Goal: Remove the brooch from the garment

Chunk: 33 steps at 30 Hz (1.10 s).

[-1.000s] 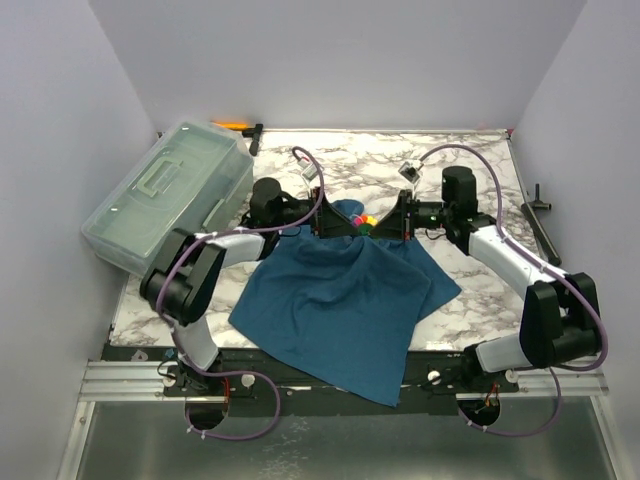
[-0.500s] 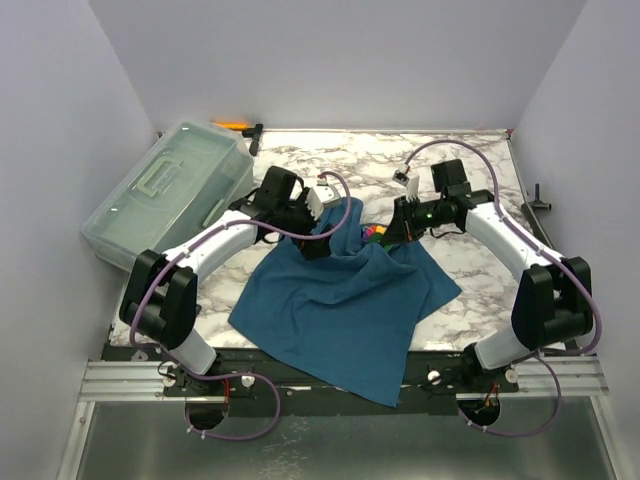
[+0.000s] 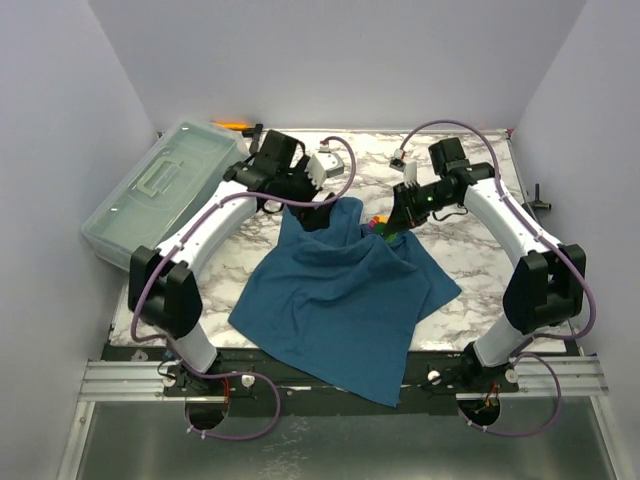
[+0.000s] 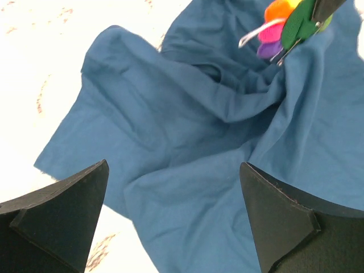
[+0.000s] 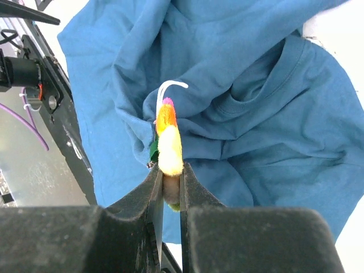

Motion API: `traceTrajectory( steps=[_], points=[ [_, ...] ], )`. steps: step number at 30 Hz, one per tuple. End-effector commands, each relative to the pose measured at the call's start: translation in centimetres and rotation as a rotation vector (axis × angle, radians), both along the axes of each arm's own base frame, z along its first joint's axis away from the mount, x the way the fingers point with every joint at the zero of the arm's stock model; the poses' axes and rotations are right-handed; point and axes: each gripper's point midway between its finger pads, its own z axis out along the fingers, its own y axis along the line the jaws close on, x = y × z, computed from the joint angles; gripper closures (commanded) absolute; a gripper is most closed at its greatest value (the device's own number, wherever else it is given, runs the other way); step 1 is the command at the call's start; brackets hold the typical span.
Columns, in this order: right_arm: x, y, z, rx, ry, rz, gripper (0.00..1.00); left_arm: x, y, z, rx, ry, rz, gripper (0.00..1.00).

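Observation:
The teal garment (image 3: 340, 300) lies crumpled on the marble table, its far part drawn up in a peak. At that peak is the brooch (image 5: 169, 142), a yellow, orange, pink and green flower, and my right gripper (image 5: 170, 170) is shut on it. Cloth folds rise right up to the brooch (image 4: 284, 23), and a metal pin shows at its lower edge. From above, the right gripper (image 3: 395, 222) holds the brooch (image 3: 374, 222) over the shirt's far edge. My left gripper (image 3: 310, 210) hovers open over the garment (image 4: 187, 142) with nothing between its fingers (image 4: 62, 210).
A clear plastic lidded box (image 3: 165, 190) stands at the far left. An orange-handled tool (image 3: 235, 125) lies behind it. A black tool (image 3: 540, 205) rests by the table's right edge. The garment's near corner hangs over the front edge (image 3: 380, 390).
My left gripper has opened wide and moved back toward the far left. The right gripper has pulled the brooch a little to the right, still tenting the shirt.

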Motion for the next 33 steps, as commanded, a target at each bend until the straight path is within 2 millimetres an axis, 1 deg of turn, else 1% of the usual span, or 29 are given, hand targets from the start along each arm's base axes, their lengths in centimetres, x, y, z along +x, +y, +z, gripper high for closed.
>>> traceTrajectory(
  steps=[1, 3, 4, 5, 6, 8, 11, 15, 20, 22, 26, 27, 28, 30, 32, 33],
  points=[
    [0.0, 0.3, 0.6, 0.008, 0.024, 0.022, 1.00, -0.9, -4.1, 0.4, -0.141, 0.251, -0.042, 0.01],
    [0.2, 0.4, 0.6, 0.012, 0.036, 0.019, 0.99, -0.5, -5.5, 0.5, -0.161, 0.252, -0.023, 0.01],
    [0.3, 0.4, 0.4, 0.009, 0.044, 0.020, 0.99, -0.4, -6.1, 0.6, -0.172, 0.230, -0.019, 0.01],
    [0.4, 0.5, 0.3, 0.008, 0.051, 0.018, 0.99, -0.5, -6.4, 0.2, -0.182, 0.211, -0.009, 0.01],
    [0.6, 0.5, 0.1, 0.009, 0.063, 0.011, 0.99, -0.4, -6.9, 0.4, -0.210, 0.177, 0.004, 0.01],
    [0.6, 0.7, -0.3, 0.014, 0.084, 0.008, 0.99, -1.0, -7.7, -0.2, -0.233, 0.145, 0.012, 0.01],
    [0.6, 0.6, -1.1, 0.003, 0.104, -0.006, 0.99, -1.9, -9.3, -1.0, -0.217, 0.139, 0.011, 0.01],
    [0.3, 0.5, -1.6, 0.005, 0.113, -0.027, 0.99, -1.9, -10.6, -2.7, -0.165, 0.113, 0.062, 0.01],
    [-0.1, 0.4, -1.8, 0.006, 0.113, -0.046, 0.99, -1.9, -12.1, -4.3, -0.120, 0.093, 0.107, 0.01],
    [-0.2, 0.5, -1.5, 0.013, 0.112, -0.048, 0.99, -2.0, -12.3, -5.5, -0.086, 0.088, 0.119, 0.01],
    [-0.6, 0.5, -0.5, 0.024, 0.100, -0.033, 0.99, -1.8, -11.0, -7.4, -0.026, 0.072, 0.147, 0.02],
    [-0.8, 0.5, -0.3, 0.026, 0.100, -0.029, 1.00, -1.7, -10.6, -7.6, -0.026, 0.072, 0.149, 0.05],
    [-0.9, 0.4, -0.3, 0.025, 0.097, -0.026, 0.99, -1.9, -10.6, -7.7, -0.039, 0.083, 0.136, 0.11],
    [-1.2, 0.4, -0.5, 0.023, 0.103, -0.017, 0.99, -2.8, -11.0, -7.5, -0.074, 0.116, 0.090, 0.27],
    [-1.2, 0.4, -0.8, 0.023, 0.110, -0.010, 0.99, -4.2, -11.8, -7.2, -0.124, 0.151, 0.023, 0.42],
    [-1.3, 0.4, -1.1, 0.021, 0.117, -0.008, 0.99, -4.8, -12.2, -6.6, -0.158, 0.162, -0.006, 0.47]
  ],
)
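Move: The garment's fold just below the brooch, the left hand's aim, lies roughly 12 cm to its right, 3 cm back and 8 cm lower. The brooch is about 15 cm to the left hand's right, 2 cm back and 6 cm lower. From the right hand, which already grips the brooch's petals, the fold sits about 4 cm left, 1 cm back and 3 cm below. Left hand sweeps some 11 cm right, 8 down to the fold, fingers closing partway; right keeps the brooch. ##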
